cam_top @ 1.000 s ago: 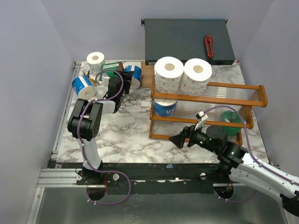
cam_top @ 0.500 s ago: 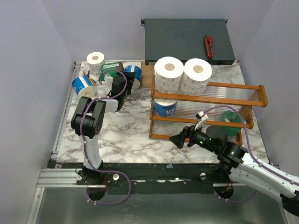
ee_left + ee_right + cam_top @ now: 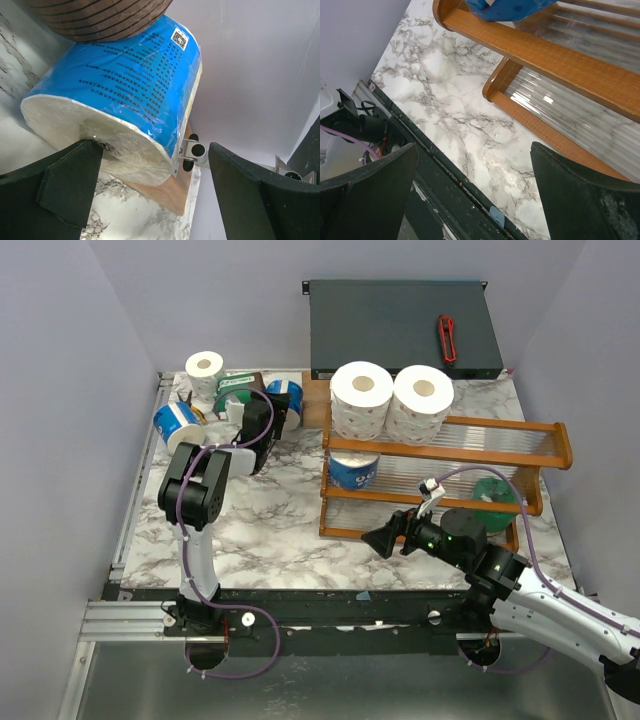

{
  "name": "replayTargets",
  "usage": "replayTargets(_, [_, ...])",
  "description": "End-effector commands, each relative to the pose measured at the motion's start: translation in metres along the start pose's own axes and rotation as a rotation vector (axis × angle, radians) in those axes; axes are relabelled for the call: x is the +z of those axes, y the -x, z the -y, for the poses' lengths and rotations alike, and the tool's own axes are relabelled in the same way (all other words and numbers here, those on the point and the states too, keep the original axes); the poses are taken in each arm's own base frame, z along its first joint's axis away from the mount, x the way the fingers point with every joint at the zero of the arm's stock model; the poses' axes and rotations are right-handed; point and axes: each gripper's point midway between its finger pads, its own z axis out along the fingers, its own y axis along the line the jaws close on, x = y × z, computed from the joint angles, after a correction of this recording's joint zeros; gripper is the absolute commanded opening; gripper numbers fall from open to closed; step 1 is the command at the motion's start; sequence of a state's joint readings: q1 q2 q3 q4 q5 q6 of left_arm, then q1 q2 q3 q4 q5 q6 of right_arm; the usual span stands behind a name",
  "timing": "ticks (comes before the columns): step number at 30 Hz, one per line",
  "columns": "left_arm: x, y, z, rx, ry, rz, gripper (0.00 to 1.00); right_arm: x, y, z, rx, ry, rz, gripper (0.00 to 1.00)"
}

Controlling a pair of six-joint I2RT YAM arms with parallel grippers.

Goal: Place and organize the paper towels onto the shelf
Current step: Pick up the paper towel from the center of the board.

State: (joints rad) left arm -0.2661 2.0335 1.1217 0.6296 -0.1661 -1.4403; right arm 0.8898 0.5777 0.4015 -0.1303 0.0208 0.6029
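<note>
A blue-wrapped paper towel roll (image 3: pixel 120 85) lies on its side at the back, just left of the shelf (image 3: pixel 450 430). My left gripper (image 3: pixel 155 160) stands open around its near end. The left finger (image 3: pixel 70 180) is at the roll's end face, and the right finger (image 3: pixel 250 190) is apart from it. From above, this gripper (image 3: pixel 268 418) sits beside that roll (image 3: pixel 288 400). Two white rolls (image 3: pixel 361 390) stand on the top tier, a blue one (image 3: pixel 353 472) and a green one (image 3: pixel 493 490) lower down. My right gripper (image 3: pixel 372 537) is open and holds nothing, in front of the shelf.
More rolls lie at the back left: white (image 3: pixel 204 366), green (image 3: pixel 235 390) and blue (image 3: pixel 177 425). A brown striped object (image 3: pixel 100 15) leans over the blue roll. A dark grey box (image 3: pixel 400 330) with a red-handled tool (image 3: pixel 446 338) sits behind the shelf. Walls close in on both sides.
My left gripper has moved a little right and farther back, closer to the blue roll beside the shelf end. The right arm has not moved.
</note>
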Motion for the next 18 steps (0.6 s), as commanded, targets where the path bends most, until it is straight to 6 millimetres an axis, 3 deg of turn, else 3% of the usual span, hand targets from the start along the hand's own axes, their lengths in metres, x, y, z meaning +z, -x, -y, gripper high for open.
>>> replayTargets(1, [0.0084,0.002,0.0007,0.001,-0.011,0.029,0.87,0.0006,-0.009,0.0135,0.001,-0.051,-0.016,0.97])
replayTargets(5, [0.0097,0.002,0.0018,-0.005,-0.025,0.029,0.81,0.0007,-0.0093,0.014,0.0,-0.052,-0.016,0.97])
replayTargets(9, [0.0105,-0.0001,0.0021,-0.024,-0.044,0.015,0.67,0.0007,-0.0096,0.0138,0.002,-0.051,-0.017,0.97])
replayTargets(18, [0.0062,0.0025,0.0025,-0.037,-0.069,0.017,0.47,0.0002,-0.0101,0.0145,0.007,-0.052,-0.014,0.97])
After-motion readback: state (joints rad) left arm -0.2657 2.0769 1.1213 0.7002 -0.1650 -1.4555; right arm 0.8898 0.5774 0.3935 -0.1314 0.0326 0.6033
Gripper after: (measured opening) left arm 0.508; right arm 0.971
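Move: Just ahead of the left fingers lies the blue-wrapped paper towel on its side, its middle about 5 cm out, 1 cm left and 4 cm lower, its open end facing the hand. The green-brown bag lies about 8 cm ahead and 10 cm left of the hand, and the white roll stands some 14 cm ahead and 18 cm left. From the right hand, the blue towel is roughly 43 cm ahead, 22 cm left and 9 cm lower. Closing from nearly wide open to about half, the left fingers come together one above the other on the near end of the blue paper towel, the lower one at its core hole and the upper one at its top rim, seeming to pinch the wall between. Meanwhile the hand sinks about 1 cm and edges half a centimetre forward, its tilt unchanged. ##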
